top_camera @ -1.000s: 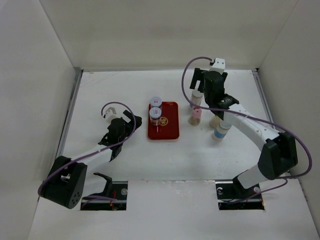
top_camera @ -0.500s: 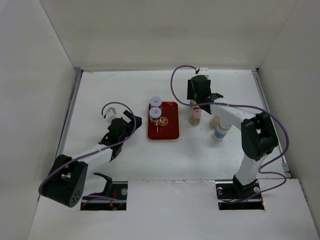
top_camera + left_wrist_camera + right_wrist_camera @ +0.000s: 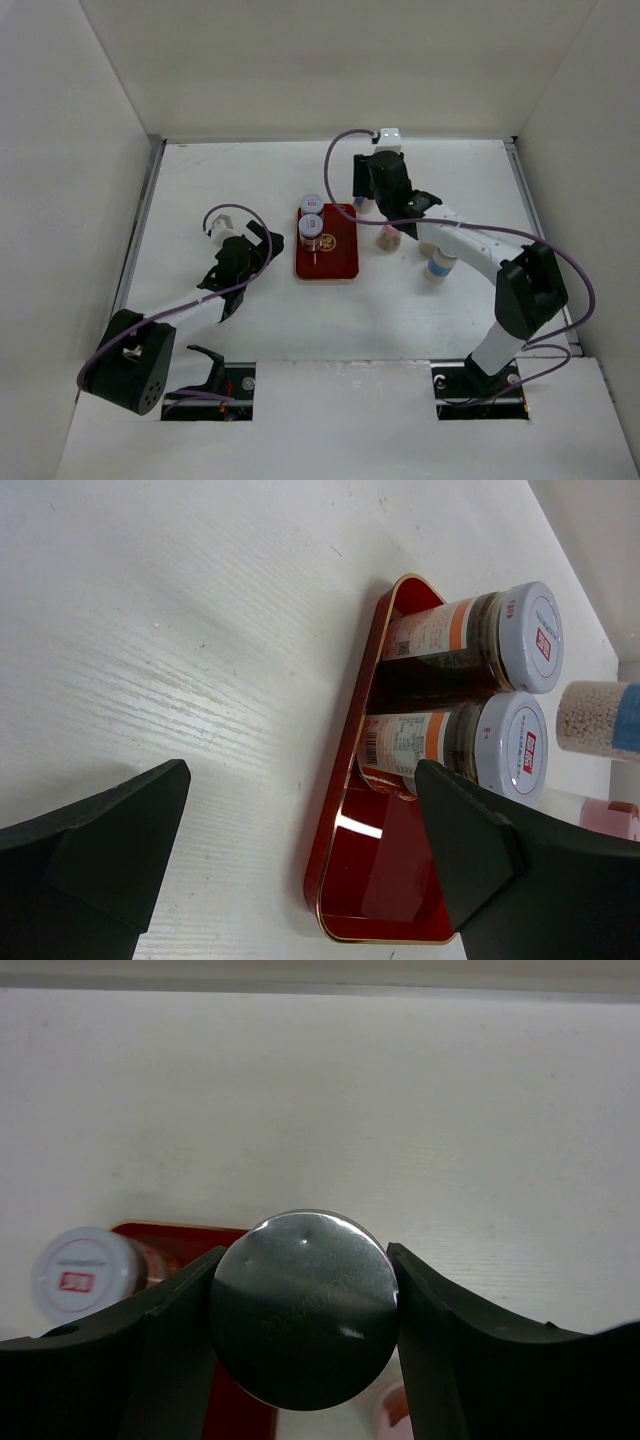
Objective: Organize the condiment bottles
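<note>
A red tray (image 3: 338, 256) lies mid-table with two grey-capped jars (image 3: 312, 203) (image 3: 310, 228) standing at its far left end. My right gripper (image 3: 363, 198) is shut on a jar with a shiny grey cap (image 3: 303, 1308) and holds it just right of the tray's far end. A pink-capped jar (image 3: 390, 237) and a blue-labelled jar (image 3: 438, 265) stand right of the tray. My left gripper (image 3: 256, 246) is open and empty, left of the tray. In the left wrist view its fingers (image 3: 110, 830) frame mostly bare table, with the tray (image 3: 385, 890) and both jars (image 3: 470, 630) (image 3: 450, 748) at the right.
White walls close in the table at the back and both sides. The right arm reaches across the pink-capped and blue-labelled jars. Bare table lies between the left gripper and the tray (image 3: 165, 1232).
My right gripper has moved left from the group of jars toward the tray, carrying the grey-capped jar. The left arm has not moved.
</note>
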Controlling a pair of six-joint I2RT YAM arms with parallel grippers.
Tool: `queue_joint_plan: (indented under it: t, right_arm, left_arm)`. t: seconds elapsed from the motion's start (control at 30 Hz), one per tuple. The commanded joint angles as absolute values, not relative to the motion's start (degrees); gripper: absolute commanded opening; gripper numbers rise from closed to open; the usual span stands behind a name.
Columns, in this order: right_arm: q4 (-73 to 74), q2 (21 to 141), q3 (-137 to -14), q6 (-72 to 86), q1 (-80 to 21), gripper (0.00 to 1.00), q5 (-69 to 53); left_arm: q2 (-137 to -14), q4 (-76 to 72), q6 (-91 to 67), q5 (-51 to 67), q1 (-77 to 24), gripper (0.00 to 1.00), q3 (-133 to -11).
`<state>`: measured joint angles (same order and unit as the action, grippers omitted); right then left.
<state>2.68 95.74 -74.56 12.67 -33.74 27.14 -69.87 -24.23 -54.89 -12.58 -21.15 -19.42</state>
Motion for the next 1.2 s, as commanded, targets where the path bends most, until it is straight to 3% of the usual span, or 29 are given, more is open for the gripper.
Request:
queue_joint_plan:
  t: [0.0,0.5,0.63,0.67,0.93,1.17]
  right_arm:
    - [-3.5,95.7,-78.4,12.7,-37.1,0.49,27.5]
    - [-6.2,107.2,-82.6,13.1,-40.6,0.53,27.9]
    - [-6.4,105.3,-81.2,12.7,-41.6,0.80,29.1]
    - [-6.0,104.2,-81.1,12.4,-41.6,0.82,29.1]
    - [-6.2,82.0,-69.2,13.4,-41.6,0.83,33.9]
    - [5.5,55.3,-47.8,18.4,-35.3,0.94,52.0]
  left_arm:
    - [-68.9,-26.8,-55.2,-13.0,-21.1,1.00,-18.9]
    - [-67.4,-26.5,-55.2,-13.1,-21.0,1.00,-18.5]
    - [-67.0,-26.8,-55.2,-14.0,-21.4,1.00,-18.3]
    - [-67.5,-26.8,-55.2,-13.9,-21.5,1.00,-18.4]
    - [-67.1,-26.4,-55.2,-13.5,-21.3,1.00,-18.5]
    - [-67.8,-26.5,-55.3,-13.5,-22.7,1.00,-18.9]
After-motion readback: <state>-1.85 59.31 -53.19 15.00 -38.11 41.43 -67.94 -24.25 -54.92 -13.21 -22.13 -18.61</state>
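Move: My right hand already holds the tall bottle in the air; its free spot in the tray's back right part lies about 8 cm to my left, level ahead and some 15 cm down. The far jar stands about 16 cm left, level ahead; the near jar is 6 cm nearer than that jar. The pink-capped bottle is 6 cm back and 4 cm right. From my idle left hand the spot is roughly 12 cm ahead, 15 cm right. I carry the tall bottle about 8 cm left over the tray's empty right side, then sink some 6 cm to stand it beside the far jar. My right fingers open and leave it; I rise clear, then sweep right and back, about 17 cm right of the release spot, tilting the fingers up by roughly 20 degrees. ##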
